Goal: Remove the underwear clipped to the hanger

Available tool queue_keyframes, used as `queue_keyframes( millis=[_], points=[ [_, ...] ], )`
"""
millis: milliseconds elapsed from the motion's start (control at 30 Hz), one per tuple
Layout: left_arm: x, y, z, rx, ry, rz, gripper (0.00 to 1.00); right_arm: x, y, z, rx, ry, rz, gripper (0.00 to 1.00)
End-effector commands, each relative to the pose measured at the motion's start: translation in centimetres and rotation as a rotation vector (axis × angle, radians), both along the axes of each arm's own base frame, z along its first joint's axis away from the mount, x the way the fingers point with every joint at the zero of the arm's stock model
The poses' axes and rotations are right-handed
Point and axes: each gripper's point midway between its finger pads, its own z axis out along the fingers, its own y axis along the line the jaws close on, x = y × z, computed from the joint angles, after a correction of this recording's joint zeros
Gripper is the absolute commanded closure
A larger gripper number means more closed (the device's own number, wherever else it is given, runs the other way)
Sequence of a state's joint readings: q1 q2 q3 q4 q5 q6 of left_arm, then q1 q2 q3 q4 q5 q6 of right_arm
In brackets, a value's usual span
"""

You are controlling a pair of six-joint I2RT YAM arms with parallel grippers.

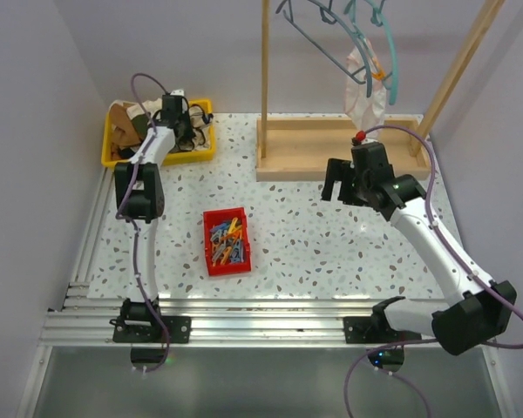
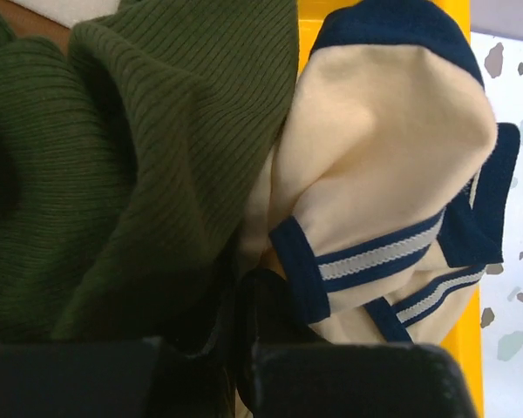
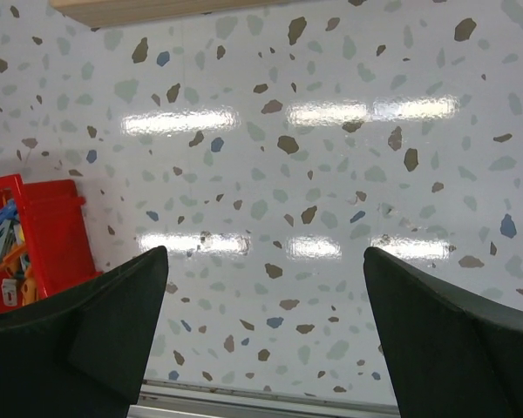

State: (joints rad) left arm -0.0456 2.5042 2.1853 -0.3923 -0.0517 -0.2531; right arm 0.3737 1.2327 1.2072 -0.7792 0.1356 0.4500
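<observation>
A pale pink piece of underwear [image 1: 366, 91] hangs from a teal hanger [image 1: 392, 52] on the wooden rack, with an orange clip [image 1: 380, 77] on it. My right gripper [image 1: 342, 186] hovers open below and to the left of it, over bare table; in the right wrist view the gripper [image 3: 263, 252] has nothing between its fingers. My left gripper [image 1: 176, 111] is down in the yellow bin [image 1: 157, 158]. Up close the left gripper [image 2: 257, 296] is shut, its tips pressed between green ribbed cloth [image 2: 131, 157] and a beige, dark-trimmed piece of underwear [image 2: 392, 148]. No cloth shows between the jaws.
A red bin [image 1: 225, 241] of coloured clothespins sits mid-table, also at the left of the right wrist view as the red bin [image 3: 44, 235]. The rack's wooden base [image 1: 331, 148] and uprights stand at the back. A grey-blue hanger [image 1: 331, 35] hangs empty beside the teal one.
</observation>
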Motion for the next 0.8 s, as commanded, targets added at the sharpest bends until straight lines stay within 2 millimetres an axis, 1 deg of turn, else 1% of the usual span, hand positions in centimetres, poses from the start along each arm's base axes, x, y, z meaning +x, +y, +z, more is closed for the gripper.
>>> queue_keyframes(
  millis=[0, 33, 67, 133, 167, 200, 233, 267, 333, 367, 400, 433, 467, 500, 533, 567, 600, 633, 667, 700, 733, 767],
  points=[
    [0.2, 0.9, 1.9, -0.034, -0.030, 0.030, 1.00, 2.3, 1.5, 2.3, 0.043, -0.076, 0.034, 0.03],
    [-0.3, 0.8, 1.2, -0.040, -0.007, 0.028, 1.00, 2.7, 1.7, 1.9, 0.042, -0.064, 0.035, 0.03],
    [-0.5, 0.5, 1.3, -0.052, -0.004, 0.018, 0.98, 3.0, 1.9, 1.9, 0.047, -0.062, 0.039, 0.03],
    [-1.1, 0.2, 1.1, -0.065, 0.005, 0.008, 0.86, 3.6, 2.4, 2.5, 0.059, -0.076, 0.050, 0.03],
    [-1.2, -0.7, 2.7, -0.101, -0.020, -0.028, 0.77, 4.0, 2.9, 2.8, 0.073, -0.089, 0.063, 0.02],
    [-1.3, -0.9, 3.5, -0.112, -0.035, -0.039, 0.71, 4.2, 3.2, 3.4, 0.081, -0.105, 0.080, 0.02],
    [-1.4, -1.1, 4.1, -0.123, -0.054, -0.042, 0.55, 4.4, 3.4, 3.8, 0.095, -0.120, 0.090, 0.02],
    [-1.5, -1.4, 6.7, -0.138, -0.099, -0.054, 0.50, 4.7, 3.9, 4.8, 0.115, -0.161, 0.108, 0.02],
    [-1.6, -1.5, 8.9, -0.160, -0.131, -0.044, 0.41, 4.7, 4.2, 5.8, 0.128, -0.197, 0.135, 0.01],
    [-1.7, -1.7, 10.6, -0.173, -0.151, -0.052, 0.33, 4.6, 4.1, 6.6, 0.132, -0.226, 0.138, 0.02],
    [-1.8, -2.1, 11.6, -0.185, -0.162, -0.061, 0.29, 4.5, 4.0, 7.1, 0.129, -0.241, 0.147, 0.02],
    [-2.0, -2.3, 12.6, -0.204, -0.168, -0.063, 0.22, 4.2, 4.2, 7.5, 0.139, -0.249, 0.166, 0.02],
    [-2.4, -2.9, 14.2, -0.232, -0.187, -0.086, 0.14, 3.9, 4.3, 8.0, 0.143, -0.260, 0.178, 0.02],
    [-2.8, -3.3, 14.6, -0.256, -0.191, -0.093, 0.02, 3.4, 4.1, 8.8, 0.141, -0.282, 0.190, 0.01],
    [-3.4, -3.7, 16.6, -0.278, -0.218, -0.105, 0.00, 3.2, 4.0, 9.1, 0.137, -0.291, 0.194, 0.01],
    [-3.9, -4.2, 17.5, -0.302, -0.229, -0.128, 0.00, 2.9, 3.8, 9.4, 0.130, -0.300, 0.201, 0.02],
    [-4.3, -4.6, 17.6, -0.322, -0.237, -0.142, 0.00, 2.2, 3.5, 10.5, 0.133, -0.334, 0.201, 0.01],
    [-5.2, -5.0, 20.1, -0.351, -0.281, -0.158, 0.00, 1.9, 3.0, 10.8, 0.122, -0.347, 0.189, 0.02],
    [-5.9, -5.7, 21.1, -0.379, -0.296, -0.190, 0.00, 1.5, 2.7, 11.3, 0.114, -0.361, 0.192, 0.01],
    [-6.3, -6.2, 21.5, -0.408, -0.320, -0.203, 0.00, 0.9, 2.5, 12.1, 0.118, -0.385, 0.193, 0.02],
    [-7.4, -6.6, 24.2, -0.429, -0.373, -0.235, 0.00, 0.7, 2.0, 12.6, 0.109, -0.402, 0.178, 0.01],
    [-8.2, -7.4, 25.3, -0.461, -0.389, -0.279, 0.00, 0.3, 1.8, 13.2, 0.103, -0.416, 0.188, 0.02]
  ],
)
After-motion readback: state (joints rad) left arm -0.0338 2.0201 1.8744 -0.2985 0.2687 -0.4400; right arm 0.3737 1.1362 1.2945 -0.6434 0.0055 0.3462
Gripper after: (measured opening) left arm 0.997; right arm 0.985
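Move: The left hand is low in the yellow basket, its shut fingers on the beige, navy-trimmed underwear. The basket's middle is about 10 cm left and 3 cm ahead; the green cloth lies roughly 6 cm left, 4 cm ahead, and the red clip bin some 35 cm back, 15 cm right. For the empty right hand, the basket's middle is around 37 cm ahead, 60 cm left and 17 cm lower. Opening wide inside the yellow basket, the left fingers let go of the beige underwear while easing back 2 to 3 cm; the hand then climbs away about 18 cm, drifting back and right, its left side dipping some 20 degrees and its fingers tipping up. The right hand, open and empty, noses 3 to 4 cm forward and left over bare table, then rises about 9 cm, drawing back and tipping up. ##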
